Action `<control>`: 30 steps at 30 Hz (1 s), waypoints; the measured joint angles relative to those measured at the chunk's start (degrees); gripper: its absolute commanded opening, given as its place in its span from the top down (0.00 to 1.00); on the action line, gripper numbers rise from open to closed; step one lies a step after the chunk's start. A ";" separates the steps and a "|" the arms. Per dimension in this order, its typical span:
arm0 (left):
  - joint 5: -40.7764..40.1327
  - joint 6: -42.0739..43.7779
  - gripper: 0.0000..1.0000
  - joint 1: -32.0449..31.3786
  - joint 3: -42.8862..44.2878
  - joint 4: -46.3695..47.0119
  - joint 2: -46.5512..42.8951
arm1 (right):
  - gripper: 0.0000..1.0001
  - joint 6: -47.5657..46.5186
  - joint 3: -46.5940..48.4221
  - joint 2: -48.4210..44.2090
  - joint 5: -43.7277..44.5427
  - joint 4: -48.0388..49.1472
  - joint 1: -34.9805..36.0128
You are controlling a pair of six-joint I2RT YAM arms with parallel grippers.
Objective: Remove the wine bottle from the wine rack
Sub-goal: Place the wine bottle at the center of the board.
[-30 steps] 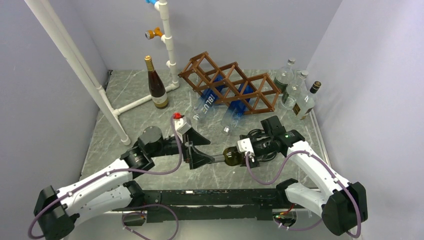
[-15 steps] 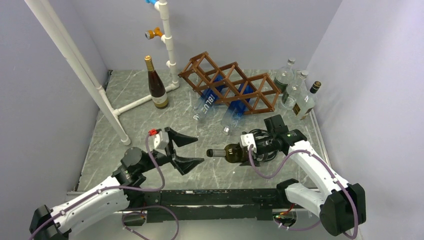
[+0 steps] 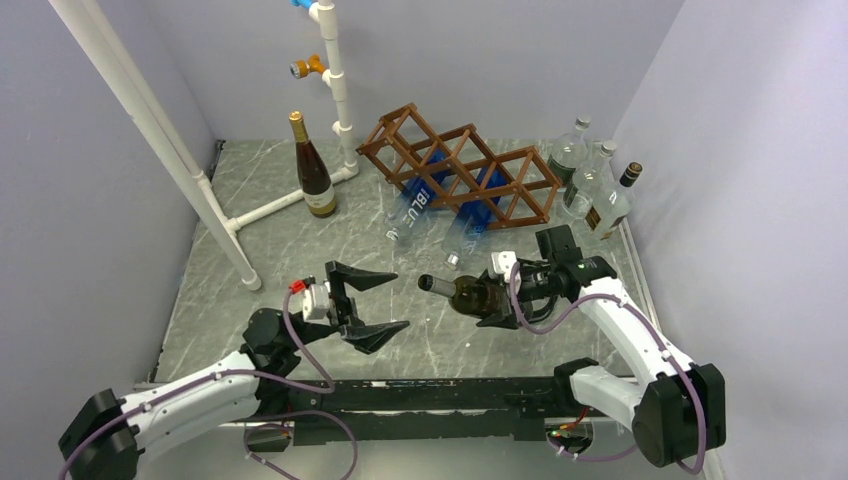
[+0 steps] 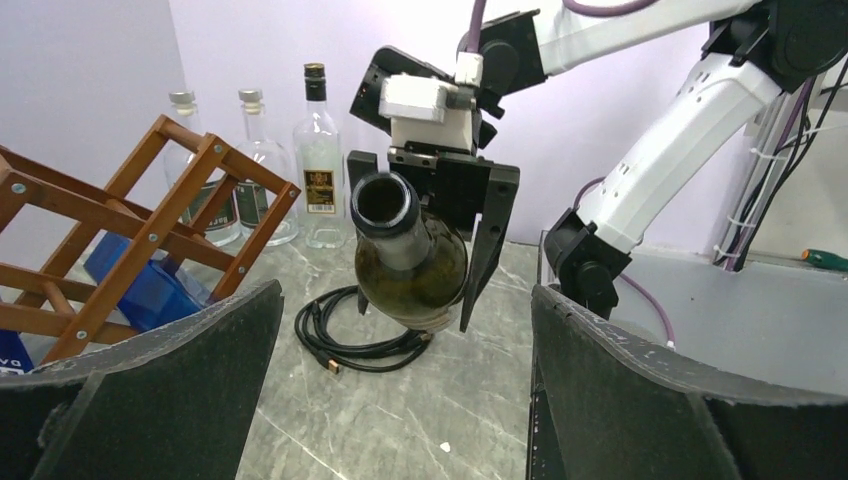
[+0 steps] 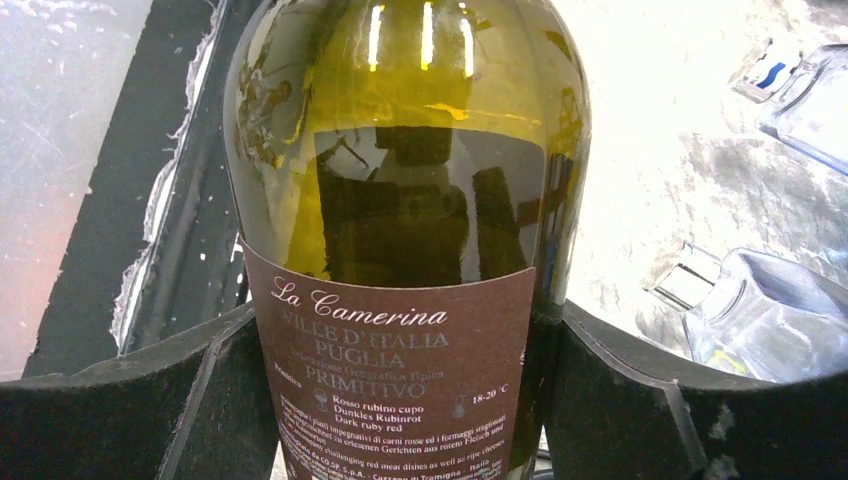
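The wine bottle [image 3: 468,294], dark green glass with a brown label, hangs tilted neck-up over the table with its open neck pointing left. My right gripper [image 3: 503,297] is shut on its body, and the right wrist view shows the label [image 5: 395,370] clamped between both pads. The bottle [image 4: 408,255] faces the left wrist camera mouth-first. My left gripper [image 3: 374,301] stands open and empty, a short way left of the neck. The brown wooden wine rack [image 3: 460,165] stands at the back of the table, with its right end [image 4: 150,215] in the left wrist view.
Two blue bottles [image 3: 415,205] lie in the rack's lower cells, necks toward me. An amber bottle [image 3: 314,170] stands upright by a white pipe frame [image 3: 335,80]. Clear bottles [image 3: 590,185] crowd the back right corner. A black cable coil [image 4: 350,335] lies under the held bottle.
My left gripper has drawn back from the bottle's neck toward the near left, staying open. The right gripper has lifted the bottle slightly.
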 measured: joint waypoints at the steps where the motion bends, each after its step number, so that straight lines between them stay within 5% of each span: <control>1: -0.09 0.46 0.00 -0.44 0.00 1.05 1.36 | 0.97 0.48 0.00 0.07 -0.68 0.24 -0.31; 30: -10.58 0.96 0.01 -8.61 10.01 32.02 40.06 | 0.96 2.49 0.00 0.11 -4.33 1.53 -2.16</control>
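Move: The right hand still grips the wine bottle by its body, neck sloping up towards the left hand. The neck's middle is about 9 cm to the left hand's right, 3 cm ahead and roughly level; from the right hand it is some 10 cm left, 1 cm ahead and 8 cm higher. Down on the board, over 20 cm below the left hand, the nearer blue bottle lies about 23 cm ahead and 17 cm right, the black cable coil 6 cm ahead and 28 cm right. With its fingers wide open and pointing right and somewhat up, the left hand travels about 8 cm to the right and 3 to 4 cm forward towards the wine bottle's neck, dipping a centimetre or so early on, rising a little past its first height and ending level with it, the wrist barely turning, so that the open fingers come to either side of the mouth without closing. The right hand keeps its grip on the bottle's body, lifting it about 1 cm with a small turn early on and then holding it still for the other hand. ##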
